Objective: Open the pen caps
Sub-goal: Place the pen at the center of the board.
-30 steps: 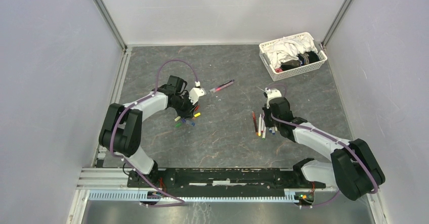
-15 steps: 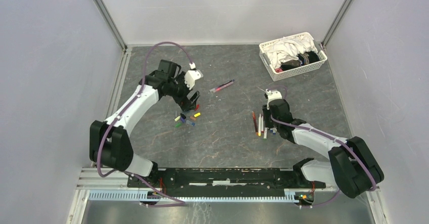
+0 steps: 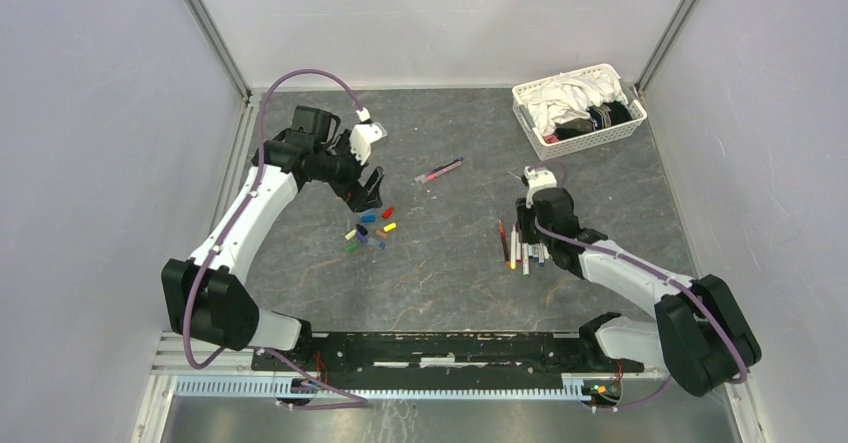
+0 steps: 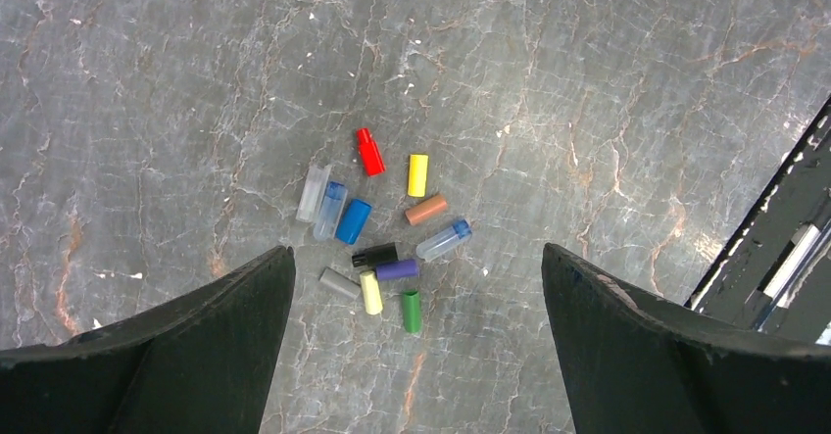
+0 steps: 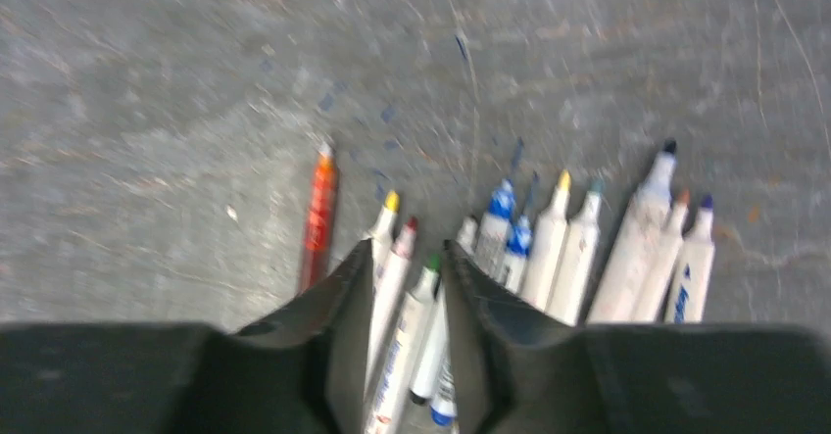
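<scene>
The loose pen caps [image 4: 387, 233] lie in a small heap of mixed colours, red, yellow, blue, green, black, clear; the same heap of pen caps [image 3: 370, 227] shows left of centre from above. My left gripper [image 4: 416, 250] hangs above them, open wide and empty; from above the left gripper [image 3: 365, 189] sits just behind the heap. Several uncapped pens [image 5: 549, 248] lie side by side with a red pen [image 5: 318, 218] at their left. My right gripper [image 5: 407, 248] hovers low over them, narrowly open, gripping none. Two pens lie side by side at mid-table.
A white lattice basket [image 3: 625, 126] with cloths stands at the back right corner. Grey walls and metal rails enclose the table on three sides. The arm bases and a black rail [image 3: 440, 348] run along the near edge.
My left gripper opened wide, then rose from the cap heap. My right gripper opened a little over the row of pens.
</scene>
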You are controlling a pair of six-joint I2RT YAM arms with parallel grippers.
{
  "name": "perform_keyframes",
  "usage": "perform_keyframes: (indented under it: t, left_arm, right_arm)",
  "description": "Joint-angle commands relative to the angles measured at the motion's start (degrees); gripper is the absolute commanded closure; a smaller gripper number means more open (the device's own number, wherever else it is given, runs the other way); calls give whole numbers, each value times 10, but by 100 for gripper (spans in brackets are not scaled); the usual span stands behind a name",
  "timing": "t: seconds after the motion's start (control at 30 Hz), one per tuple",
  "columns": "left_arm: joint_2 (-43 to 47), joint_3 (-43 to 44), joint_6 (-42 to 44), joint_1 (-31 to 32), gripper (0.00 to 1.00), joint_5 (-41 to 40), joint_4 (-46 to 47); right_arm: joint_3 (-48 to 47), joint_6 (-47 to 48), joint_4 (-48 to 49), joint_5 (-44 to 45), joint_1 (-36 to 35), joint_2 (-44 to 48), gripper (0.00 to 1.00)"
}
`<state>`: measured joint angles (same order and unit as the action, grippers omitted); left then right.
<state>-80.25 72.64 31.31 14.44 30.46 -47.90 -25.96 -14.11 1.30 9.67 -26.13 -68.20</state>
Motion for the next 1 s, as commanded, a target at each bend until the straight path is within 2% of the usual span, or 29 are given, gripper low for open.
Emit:
perform_keyframes:
  t: [0.0, 0.1, 0.17, 0.3, 0.53, 0.7, 0.97]
  left_arm:
    - [14, 15, -28, -13, 0, 22, -4]
    - [19, 17, -27, -26, 0, 29, -5]
    - [26, 16, -22, -35, 0, 35, -11]
    - [34, 3, -17, -43, 0, 39, -14]
    - [38, -20, -11, -46, 0, 47, -16]
    - [35, -16, -14, -46, 0, 68, -18]
    - [35, -26, -12, -47, 0, 75, -11]
  right_arm:
    - [-107, 42, 51, -73, 1, -46, 60]
    - [-219, 111, 66, -184, 0, -132, 49]
    - [-299, 156, 51, -227, 0, -204, 43]
    - [-437, 199, 36, -237, 1, -333, 39]
    - [-644, 184, 15, -246, 0, -524, 40]
    - [-721, 161, 5, -253, 0, -615, 40]
    - [-764, 153, -30, -260, -6, -671, 40]
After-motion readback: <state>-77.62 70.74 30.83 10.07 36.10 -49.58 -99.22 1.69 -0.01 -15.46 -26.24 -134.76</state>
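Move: The right hand, empty and part-open, hovers over the row of uncapped pens, whose middle is some 3 cm back, 2 cm right and 3 cm below. The capped dark pen lies about 21 cm ahead, 18 cm left and 3 cm lower, with the pink pen beside it on the near side, roughly 19 cm ahead and 19 cm left of the hand. From the left hand, the dark pen is about 18 cm ahead, 11 cm right and 16 cm below. Forward and left in one fast arc, the right hand leaves the row of uncapped pens, rising some 10 cm over the first half and then sinking slightly more than that, towards the dark pen. On the way the wrist turns about 30 degrees counter-clockwise and the fingers open wider; they finish low over the table, just beyond the dark and pink pair, still empty. ##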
